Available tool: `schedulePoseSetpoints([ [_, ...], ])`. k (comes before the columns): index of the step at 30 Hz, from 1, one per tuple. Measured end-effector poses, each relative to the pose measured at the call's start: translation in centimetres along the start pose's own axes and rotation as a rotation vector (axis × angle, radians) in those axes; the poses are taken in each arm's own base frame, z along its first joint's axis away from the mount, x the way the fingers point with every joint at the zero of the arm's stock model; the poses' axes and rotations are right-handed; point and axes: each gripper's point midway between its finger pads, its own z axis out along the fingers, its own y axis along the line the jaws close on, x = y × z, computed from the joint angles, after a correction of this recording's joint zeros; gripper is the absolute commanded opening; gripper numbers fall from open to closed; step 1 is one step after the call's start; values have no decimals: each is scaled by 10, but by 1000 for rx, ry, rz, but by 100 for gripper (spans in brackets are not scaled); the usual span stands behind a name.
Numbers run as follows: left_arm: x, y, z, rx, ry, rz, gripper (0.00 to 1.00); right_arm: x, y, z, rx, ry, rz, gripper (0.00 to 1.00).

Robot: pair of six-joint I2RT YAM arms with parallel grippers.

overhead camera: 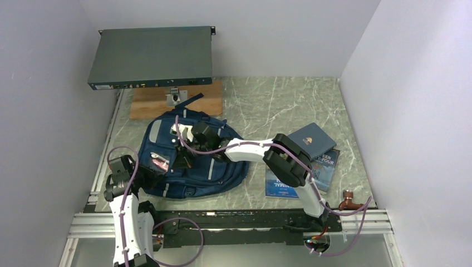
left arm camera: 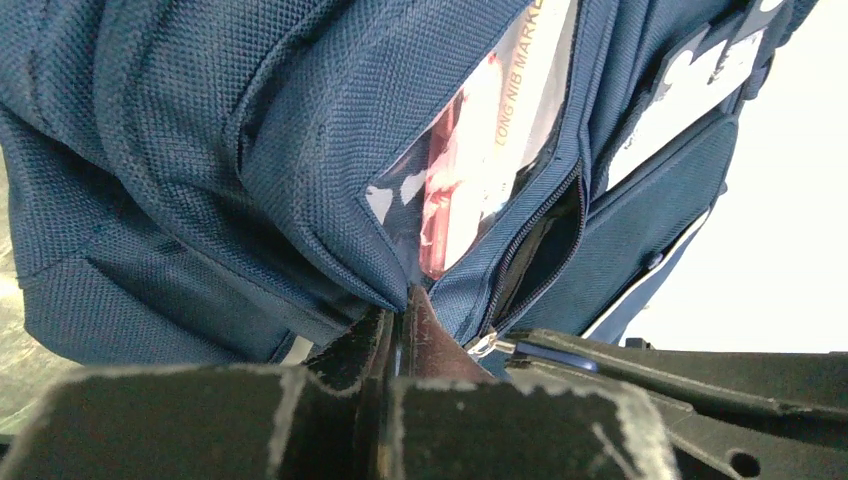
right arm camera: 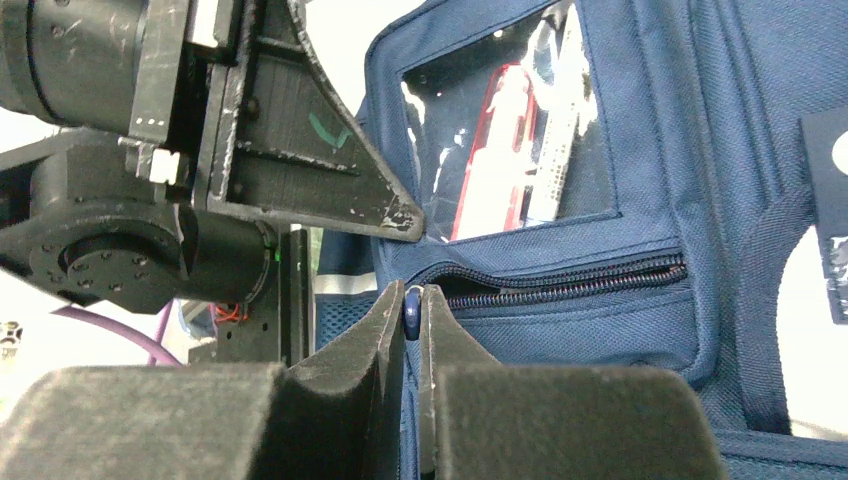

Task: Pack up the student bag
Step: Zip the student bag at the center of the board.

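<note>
The navy student bag [overhead camera: 192,167] lies flat in the left-centre of the table. Its front pocket has a clear window showing a red-and-white marker pack [left arm camera: 470,150]. Below the window runs an open zipper [right arm camera: 570,278]. My left gripper [left arm camera: 403,300] is shut, pinching a fold of the bag's fabric at the window's lower corner. In the top view the left gripper [overhead camera: 158,168] sits at the bag's left edge. My right gripper [right arm camera: 411,300] is shut on the blue zipper pull [right arm camera: 411,308]; from above, the right gripper [overhead camera: 183,156] is over the bag's middle.
A dark blue book [overhead camera: 311,140] lies on further books [overhead camera: 300,175] right of the bag. A grey rack unit [overhead camera: 150,55] on a stand and a wooden board [overhead camera: 147,103] are at the back. A small copper-coloured object [overhead camera: 349,199] sits at the near right edge.
</note>
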Motion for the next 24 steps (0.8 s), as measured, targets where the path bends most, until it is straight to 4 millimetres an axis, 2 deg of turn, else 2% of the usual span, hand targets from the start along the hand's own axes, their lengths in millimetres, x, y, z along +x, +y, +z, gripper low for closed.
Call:
schedulePoseSetpoints([
  [5, -5, -9, 0, 43, -16, 16, 0, -14, -14, -2, 50, 3, 42, 0],
  [9, -10, -14, 1, 62, -38, 28, 0, -23, -30, 4, 71, 26, 55, 0],
  [13, -12, -17, 1, 76, -44, 43, 2, -23, -32, 5, 73, 44, 47, 0],
  [14, -12, -18, 1, 78, -41, 48, 8, -22, -32, 4, 69, 46, 46, 0],
  [16, -12, -19, 1, 75, -27, 61, 30, -22, -30, 4, 57, 46, 43, 0],
  [18, -10, -22, -1, 74, 5, 69, 41, -24, -28, 3, 52, 31, 45, 0],
  [20, -6, -27, -2, 89, 45, 64, 45, -24, -27, 1, 48, 11, 61, 0],
  [24, 5, -33, -1, 125, 125, 36, 42, -22, -25, 2, 38, -14, 97, 0],
])
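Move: The left gripper is shut on the bag fabric at the near corner of the clear pocket; the zip slider lies about 3 cm to its right, roughly level fore-and-aft. The right fingers hold the slider's blue pull, and the far end of the open zip is some 8 cm straight ahead of them. From the right hand, the clear pocket sits about 5 cm left and 3 cm ahead, and the white card about 13 cm ahead and 2 cm right. Keep the right fingers pinched on the blue pull and draw it forward along the zip, about 4 cm at a quick pace, then ease back slightly. Bring the left gripper forward some 2 cm and up with the fabric still pinched, then open it about halfway, letting go of the corner while drifting right and further up. ##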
